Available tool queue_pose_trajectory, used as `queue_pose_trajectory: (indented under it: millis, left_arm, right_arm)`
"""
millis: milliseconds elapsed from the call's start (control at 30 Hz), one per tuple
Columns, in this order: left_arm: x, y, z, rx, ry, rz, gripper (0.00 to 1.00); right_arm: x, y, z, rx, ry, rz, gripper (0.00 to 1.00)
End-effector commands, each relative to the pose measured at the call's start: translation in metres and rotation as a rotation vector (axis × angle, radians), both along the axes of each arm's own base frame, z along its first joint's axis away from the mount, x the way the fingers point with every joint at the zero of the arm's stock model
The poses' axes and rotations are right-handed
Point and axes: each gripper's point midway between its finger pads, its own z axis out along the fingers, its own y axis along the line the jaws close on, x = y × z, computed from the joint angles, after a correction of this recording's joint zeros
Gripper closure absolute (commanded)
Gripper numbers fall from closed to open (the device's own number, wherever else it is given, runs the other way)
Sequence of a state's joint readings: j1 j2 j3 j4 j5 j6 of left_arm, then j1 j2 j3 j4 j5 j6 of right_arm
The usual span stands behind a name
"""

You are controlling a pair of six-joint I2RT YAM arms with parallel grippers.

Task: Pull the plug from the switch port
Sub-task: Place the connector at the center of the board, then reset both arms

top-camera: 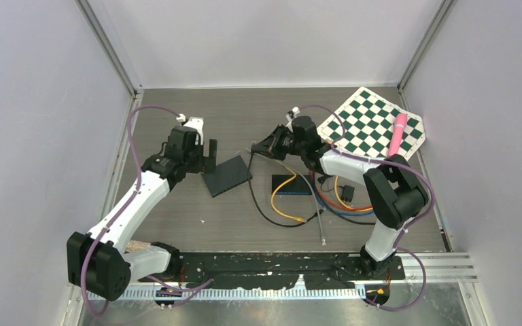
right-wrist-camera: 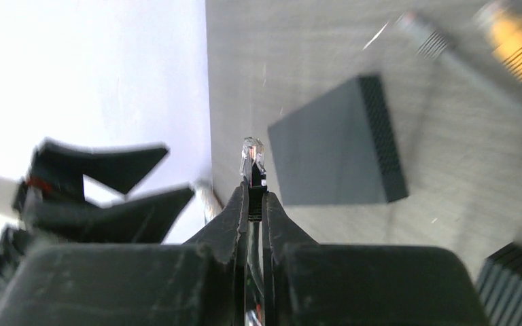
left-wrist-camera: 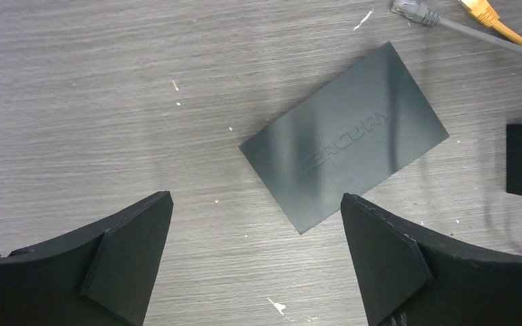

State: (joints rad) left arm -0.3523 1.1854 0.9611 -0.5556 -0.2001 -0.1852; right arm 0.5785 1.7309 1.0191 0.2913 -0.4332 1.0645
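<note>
The switch (top-camera: pixel 226 174) is a flat dark grey box lying on the table, and no cable is plugged into it. From the left wrist it (left-wrist-camera: pixel 343 146) lies just ahead of my left gripper (left-wrist-camera: pixel 256 198), which is open wide with nothing between its fingers. My left gripper (top-camera: pixel 209 153) hovers by the switch's left edge. My right gripper (top-camera: pixel 258 148) is shut on the plug (right-wrist-camera: pixel 252 159), a clear connector with a black boot and black cable. It holds the plug in the air beside the switch (right-wrist-camera: pixel 333 153), free of any port.
A green-and-white chequered mat (top-camera: pixel 374 123) with a pink pen (top-camera: pixel 397 134) lies at the back right. A second black box (top-camera: pixel 292 185), orange cable (top-camera: pixel 282 200), grey cable (top-camera: pixel 316 210) and a small black block (top-camera: pixel 347 192) lie right of the switch. Walls enclose three sides.
</note>
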Motion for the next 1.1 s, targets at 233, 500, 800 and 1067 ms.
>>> queue_pose_trajectory:
  millis: [233, 500, 800, 1067]
  left_arm:
    - [-0.011, -0.012, 0.002, -0.161, -0.064, 0.037, 0.0]
    - [-0.011, -0.009, 0.002, -0.177, -0.068, 0.06, 0.0]
    - [-0.011, 0.002, -0.037, -0.254, 0.066, 0.203, 0.0]
    - [-0.008, -0.017, -0.066, -0.327, 0.197, 0.165, 0.01]
  right_arm:
    - [0.087, -0.055, -0.05, -0.18, 0.038, -0.353, 0.95]
    - [0.099, -0.068, -0.037, -0.296, -0.042, -0.286, 0.41]
    - [0.065, -0.033, -0.022, -0.393, -0.14, 0.034, 0.4]
    - [0.036, 0.03, -0.053, -0.368, -0.087, 0.295, 0.42]
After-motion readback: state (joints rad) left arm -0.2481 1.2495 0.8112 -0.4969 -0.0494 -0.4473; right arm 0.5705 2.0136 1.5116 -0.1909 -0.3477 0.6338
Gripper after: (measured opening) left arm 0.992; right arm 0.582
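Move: The right hand already holds the black cable's plug. The clear table where the plug ends up is about 7 cm ahead, 6 cm to its right and 14 cm below. From the same hand the grey plug lies 7 cm ahead and 3 cm left, the yellow plug 7 cm ahead and 1 cm right, and the switch 2 cm back and 9 cm left. The left hand has the switch about 4 cm ahead, 6 cm right and 14 cm below. Still pinching the black plug, the right hand swings forward, down and right, about 8 cm each way, past the yellow plug, and opens to let go. It then lifts some 4 cm and, staying open, sweeps left about 7 cm and slightly back towards the switch, turning counter-clockwise. The left hand, empty and wide open, eases back 2 cm, then sinks some 5 cm towards the switch. ##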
